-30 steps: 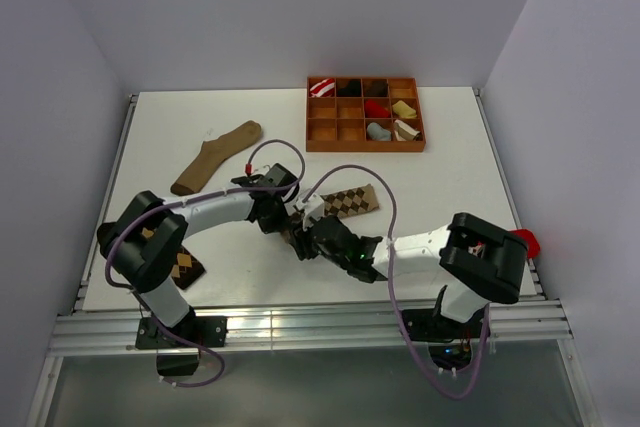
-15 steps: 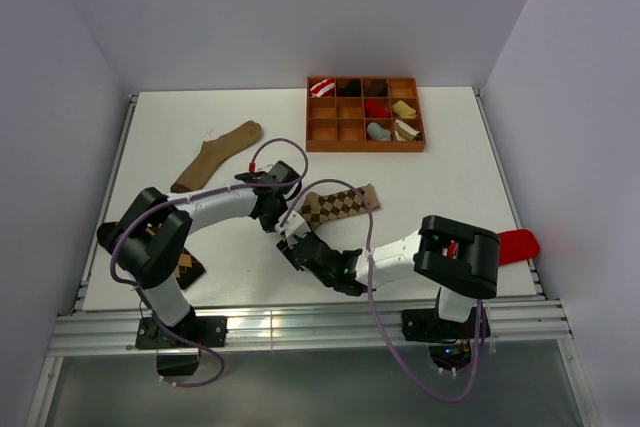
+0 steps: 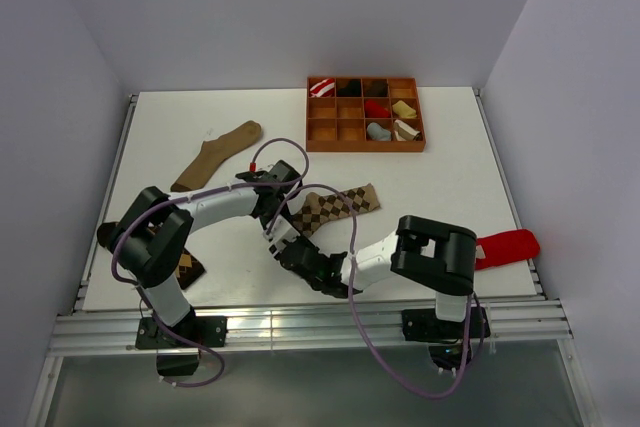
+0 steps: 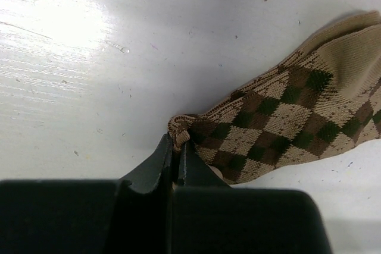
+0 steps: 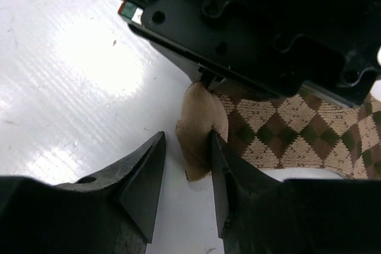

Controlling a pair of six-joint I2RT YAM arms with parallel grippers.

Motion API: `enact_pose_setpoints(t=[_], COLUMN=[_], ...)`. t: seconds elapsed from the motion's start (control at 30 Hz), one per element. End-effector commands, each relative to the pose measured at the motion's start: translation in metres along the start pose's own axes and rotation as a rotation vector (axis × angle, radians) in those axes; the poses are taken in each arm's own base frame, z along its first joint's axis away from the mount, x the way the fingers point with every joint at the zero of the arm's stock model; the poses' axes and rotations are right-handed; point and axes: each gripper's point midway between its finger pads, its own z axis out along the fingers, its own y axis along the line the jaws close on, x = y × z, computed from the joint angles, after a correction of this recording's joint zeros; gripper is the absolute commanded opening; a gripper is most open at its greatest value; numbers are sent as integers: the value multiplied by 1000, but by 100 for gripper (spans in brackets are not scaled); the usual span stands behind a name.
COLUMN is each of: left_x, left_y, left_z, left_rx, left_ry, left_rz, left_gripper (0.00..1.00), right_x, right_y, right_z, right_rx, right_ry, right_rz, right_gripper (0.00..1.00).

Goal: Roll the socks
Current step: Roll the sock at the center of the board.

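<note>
The lighter argyle sock (image 3: 336,205) lies flat at mid-table, its diamonds brown and green in the left wrist view (image 4: 286,117). My left gripper (image 3: 274,209) is shut on the sock's bunched left edge (image 4: 176,130). Just in front of it, my right gripper (image 3: 291,247) is open around the plain tan toe (image 5: 200,128). The toe touches the right finger (image 5: 219,165), with a gap to the left finger. The darker argyle sock (image 3: 186,266) lies at the front left, partly under my left arm.
A long plain tan sock (image 3: 215,155) lies at the back left. The wooden divided tray (image 3: 365,144) at the back holds several rolled socks. A red sock (image 3: 507,246) lies by the right edge. My two grippers are very close together, and the left gripper's body (image 5: 256,22) fills the top of the right wrist view.
My right arm has swung left, uncovering the red sock, and its gripper has slid forward-left. The lighter argyle sock now shows longer, with more of its left part uncovered. The left gripper has barely moved.
</note>
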Motion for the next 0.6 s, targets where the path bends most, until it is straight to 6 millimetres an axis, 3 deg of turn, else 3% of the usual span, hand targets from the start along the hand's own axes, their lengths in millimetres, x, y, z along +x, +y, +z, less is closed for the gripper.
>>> enact_pose_setpoints(t=[0.0,0.1,0.17,0.27,0.43,0.57], left_x=[11,11,11,6,-17,-41], left_y=[5,3,1,-1,-6,-6], left_z=[3,3,3,-2,-25,-46], left_rx=[-26,-24,-14,-5,49,111], left_ry=[53,57,58,37,-61,-152], left_rz=[30,31,30,13,-47,-131], left_gripper=[0,0,0,9,21,41], right_x=[-4,3,10,12,4,-5], right_y=[3,4,3,4,7,8], right_z=[6,8,9,8,-1,-8], right_rx=[26,35,43,34,-45,-130], right_ry=[-8,7,20,28,8,-9], right_rz=[-8,-24,-28,-13,73,165], right_gripper=[42,31,17,0,0,0])
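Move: Between the right hand's half-open fingers lies the turned-up toe flap of the checkered sock, its middle about 1 cm ahead and level with the tips. The heel bump sits some 6 cm ahead and 5 cm to the right of that hand, the open leg end roughly 8 cm ahead and 20 cm right, the plain brown sock about 18 cm ahead and 16 cm left. The left hand already pinches the flap's upper edge, with the flap's middle about 1 cm back of its tips. Closing on the toe flap, the right fingers ease forward by under 1 cm and pinch the flap low down, then hold almost in place. Once they are shut, the left hand opens, lets go of the flap's upper edge and lifts about 2 cm straight up, away from the sock, its fingers about a third open at the end. ##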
